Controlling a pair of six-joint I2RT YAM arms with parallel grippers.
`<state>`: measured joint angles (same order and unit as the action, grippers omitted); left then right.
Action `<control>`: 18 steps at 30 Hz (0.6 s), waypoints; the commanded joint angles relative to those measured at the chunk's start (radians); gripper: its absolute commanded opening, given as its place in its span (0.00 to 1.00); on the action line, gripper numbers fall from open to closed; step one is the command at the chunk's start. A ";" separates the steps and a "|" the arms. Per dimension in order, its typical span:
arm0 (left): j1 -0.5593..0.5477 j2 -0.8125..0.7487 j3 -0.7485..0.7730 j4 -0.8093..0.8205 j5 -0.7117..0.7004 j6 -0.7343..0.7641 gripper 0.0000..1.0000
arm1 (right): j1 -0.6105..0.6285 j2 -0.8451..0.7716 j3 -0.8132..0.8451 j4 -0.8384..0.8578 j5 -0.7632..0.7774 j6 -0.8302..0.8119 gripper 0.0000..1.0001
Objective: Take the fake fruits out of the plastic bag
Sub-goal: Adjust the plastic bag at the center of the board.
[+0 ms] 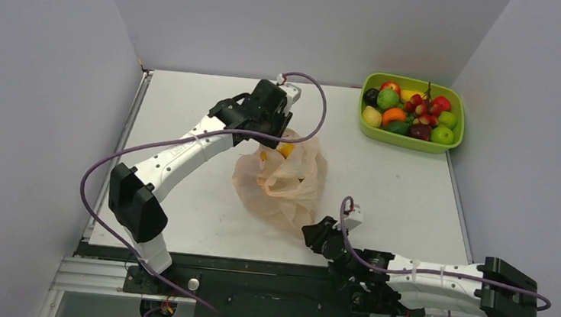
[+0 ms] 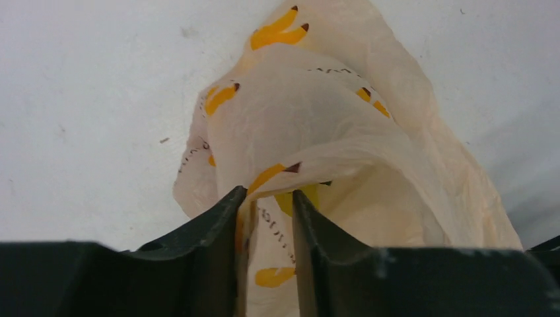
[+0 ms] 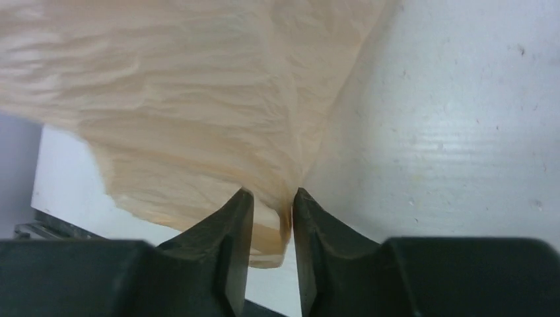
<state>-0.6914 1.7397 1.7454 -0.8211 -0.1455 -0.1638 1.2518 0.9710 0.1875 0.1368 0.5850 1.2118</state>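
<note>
The peach plastic bag (image 1: 285, 180) stands crumpled at the table's middle, and a yellow fake fruit (image 1: 286, 150) shows at its top. My left gripper (image 1: 270, 136) is at the bag's upper edge. In the left wrist view its jaws stand slightly apart, with a fold of the plastic bag (image 2: 317, 132) loose between them and a bit of yellow (image 2: 305, 197) behind. My right gripper (image 1: 318, 235) is at the bag's near right corner, open a little. That corner of the bag (image 3: 198, 119) lies between its fingers without being pinched.
A lime-green tray (image 1: 410, 142) stands at the back right, holding several fake fruits (image 1: 412, 109) that include a red grape bunch. White walls close in the table on three sides. The table's front edge is just behind my right gripper.
</note>
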 commanded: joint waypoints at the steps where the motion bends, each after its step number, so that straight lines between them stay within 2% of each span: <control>1: 0.005 -0.161 -0.065 -0.006 0.081 -0.056 0.36 | 0.007 -0.169 0.072 -0.144 0.075 -0.160 0.33; 2: 0.013 -0.188 -0.091 -0.004 0.089 -0.066 0.38 | 0.007 -0.197 0.079 -0.180 0.086 -0.197 0.44; 3: 0.020 -0.240 -0.101 -0.001 0.119 -0.088 0.40 | 0.007 -0.254 0.094 -0.235 0.090 -0.216 0.49; 5: 0.044 -0.315 -0.129 0.009 0.182 -0.121 0.42 | 0.008 -0.336 0.115 -0.285 0.078 -0.294 0.67; 7: 0.064 -0.390 -0.163 0.020 0.230 -0.149 0.43 | 0.008 -0.406 0.140 -0.320 0.049 -0.391 0.76; 9: 0.080 -0.467 -0.241 0.045 0.271 -0.186 0.45 | 0.009 -0.442 0.185 -0.364 0.024 -0.512 0.80; 12: 0.107 -0.595 -0.335 0.077 0.332 -0.253 0.47 | 0.011 -0.449 0.287 -0.426 0.004 -0.607 0.82; 18: 0.122 -0.838 -0.608 0.177 0.380 -0.392 0.49 | 0.049 -0.307 0.474 -0.410 -0.088 -0.748 0.83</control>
<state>-0.5781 0.9943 1.2823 -0.7364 0.1608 -0.4255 1.2613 0.5686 0.5438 -0.2649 0.5617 0.6067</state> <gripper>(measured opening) 0.491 0.832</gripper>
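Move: The plastic bag's middle lies about 8 cm behind the left hand and roughly 18 cm below it, neither left nor right; the fingers are already loosening at its far rim. From the right hand, at the bag's near right corner, the middle is some 15 cm ahead and 8 cm left, about level in height. The fruit box stands about 40 cm ahead of the right hand and 31 cm right, also level in height. The bag's far rim comes free of the left fingers, which open further as that hand draws back about 13 cm, then also up and left, towards the bag's left side, rolling some 30 degrees with its left side dropping. The near right corner is let go by the right hand, whose fingers spread wide as it lifts almost straight up, tipping upward and turning counter-clockwise. ##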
